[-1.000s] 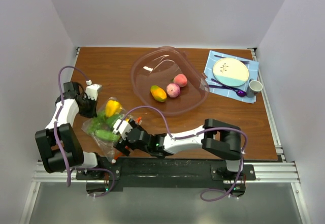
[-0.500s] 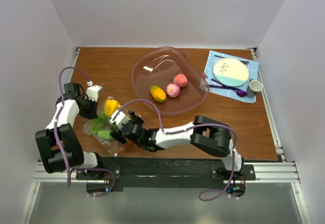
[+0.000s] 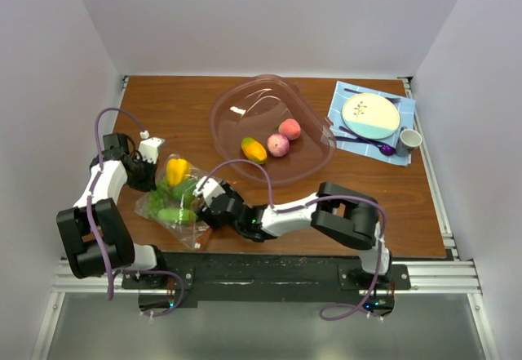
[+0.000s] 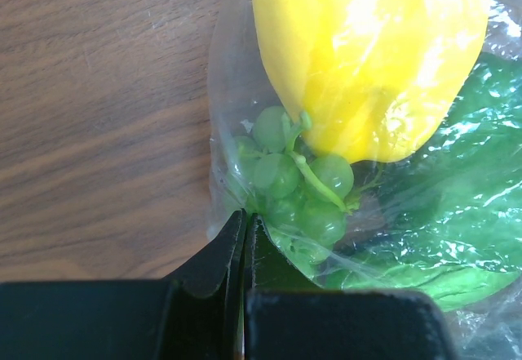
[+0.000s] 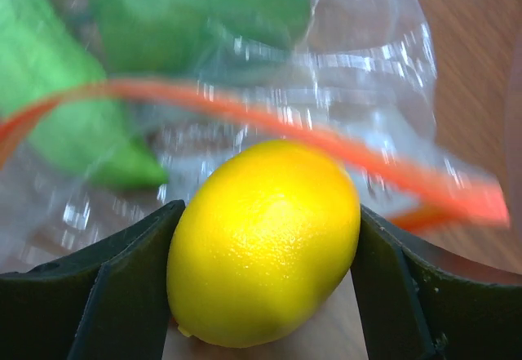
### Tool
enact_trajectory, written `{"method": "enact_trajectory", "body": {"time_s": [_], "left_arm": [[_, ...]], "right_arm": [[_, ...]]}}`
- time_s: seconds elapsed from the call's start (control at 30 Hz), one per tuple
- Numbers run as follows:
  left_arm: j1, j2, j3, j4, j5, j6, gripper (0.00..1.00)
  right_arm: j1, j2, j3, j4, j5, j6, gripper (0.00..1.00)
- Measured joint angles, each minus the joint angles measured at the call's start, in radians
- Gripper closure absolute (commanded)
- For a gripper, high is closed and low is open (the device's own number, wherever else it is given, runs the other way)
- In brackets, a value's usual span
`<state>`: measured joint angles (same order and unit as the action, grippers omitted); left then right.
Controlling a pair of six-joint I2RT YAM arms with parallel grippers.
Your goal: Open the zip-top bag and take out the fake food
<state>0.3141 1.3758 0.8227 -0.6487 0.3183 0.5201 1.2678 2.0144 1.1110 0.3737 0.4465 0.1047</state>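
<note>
The zip-top bag (image 3: 167, 207) lies at the table's front left, clear and crinkly, with its orange-red zip strip (image 5: 326, 144) lying across its mouth. Fake food shows through the plastic: a yellow pepper (image 3: 177, 170), green grapes (image 4: 294, 180) and a green cucumber (image 5: 204, 17). My left gripper (image 4: 243, 217) is shut on the bag's edge beside the grapes. At the mouth, my right gripper (image 5: 269, 213) is shut on a yellow lemon (image 5: 265, 254), with both fingers (image 5: 130, 286) touching its sides. From above, my right gripper (image 3: 205, 199) hides the lemon.
A large clear pinkish bowl (image 3: 222, 113) at the centre back holds an orange mango (image 3: 254, 149), a pink peach and a purplish-pink onion (image 3: 278, 144). At the back right, a blue mat (image 3: 342, 103) carries a plate (image 3: 370, 115), a cup (image 3: 409, 140) and purple cutlery (image 3: 367, 141).
My right gripper has pushed up and right into the bag's mouth, and its jaws have come in against the lemon. The bag has shifted a little. The left arm has stayed still.
</note>
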Motion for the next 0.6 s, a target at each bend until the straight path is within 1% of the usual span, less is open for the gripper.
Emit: {"method": "enact_trajectory", "body": {"time_s": [0.07, 0.1, 0.23, 0.33, 0.37, 0.43, 0.53, 0.6], "left_arm": [[0.000, 0.000, 0.000, 0.000, 0.000, 0.000, 1.00], [0.000, 0.000, 0.000, 0.000, 0.000, 0.000, 1.00], [0.000, 0.001, 0.000, 0.002, -0.001, 0.000, 1.00], [0.000, 0.002, 0.000, 0.003, 0.000, -0.001, 1.00], [0.000, 0.003, 0.000, 0.003, 0.000, -0.001, 1.00], [0.000, 0.003, 0.000, 0.003, 0.000, -0.002, 1.00], [0.000, 0.003, 0.000, 0.002, 0.000, -0.002, 1.00], [0.000, 0.002, 0.000, 0.002, 0.000, -0.001, 1.00]], "right_arm": [[0.002, -0.070, -0.059, -0.006, -0.022, 0.003, 0.55], [0.003, -0.113, -0.085, -0.008, -0.028, 0.005, 0.55], [0.003, -0.293, -0.137, -0.023, -0.045, 0.001, 0.47], [-0.017, -0.402, -0.135, -0.022, -0.047, -0.012, 0.47], [-0.033, -0.420, -0.131, -0.024, -0.046, -0.013, 0.47], [-0.102, -0.433, -0.103, -0.041, -0.045, -0.010, 0.46], [-0.240, -0.386, -0.032, -0.106, -0.048, 0.017, 0.46], [-0.312, -0.333, 0.016, -0.156, -0.048, 0.031, 0.36]]}}
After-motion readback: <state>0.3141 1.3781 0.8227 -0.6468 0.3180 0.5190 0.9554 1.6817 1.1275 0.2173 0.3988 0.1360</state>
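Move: The right hand already grips the yellow lemon at the bag's open mouth. The bin's middle is about 20 cm ahead and 20 cm to its right; inside, the mango lies some 14 cm ahead and 14 right, the onion 15 ahead and 20 right. The bag's middle is about 7 cm to its left, level with it. From the left hand the bin is 15 cm ahead and 34 right. All lie slightly lower than the hands. Right hand lifts the gripped lemon some 15 cm clear of the bag, then swings forward-right towards the bin. ##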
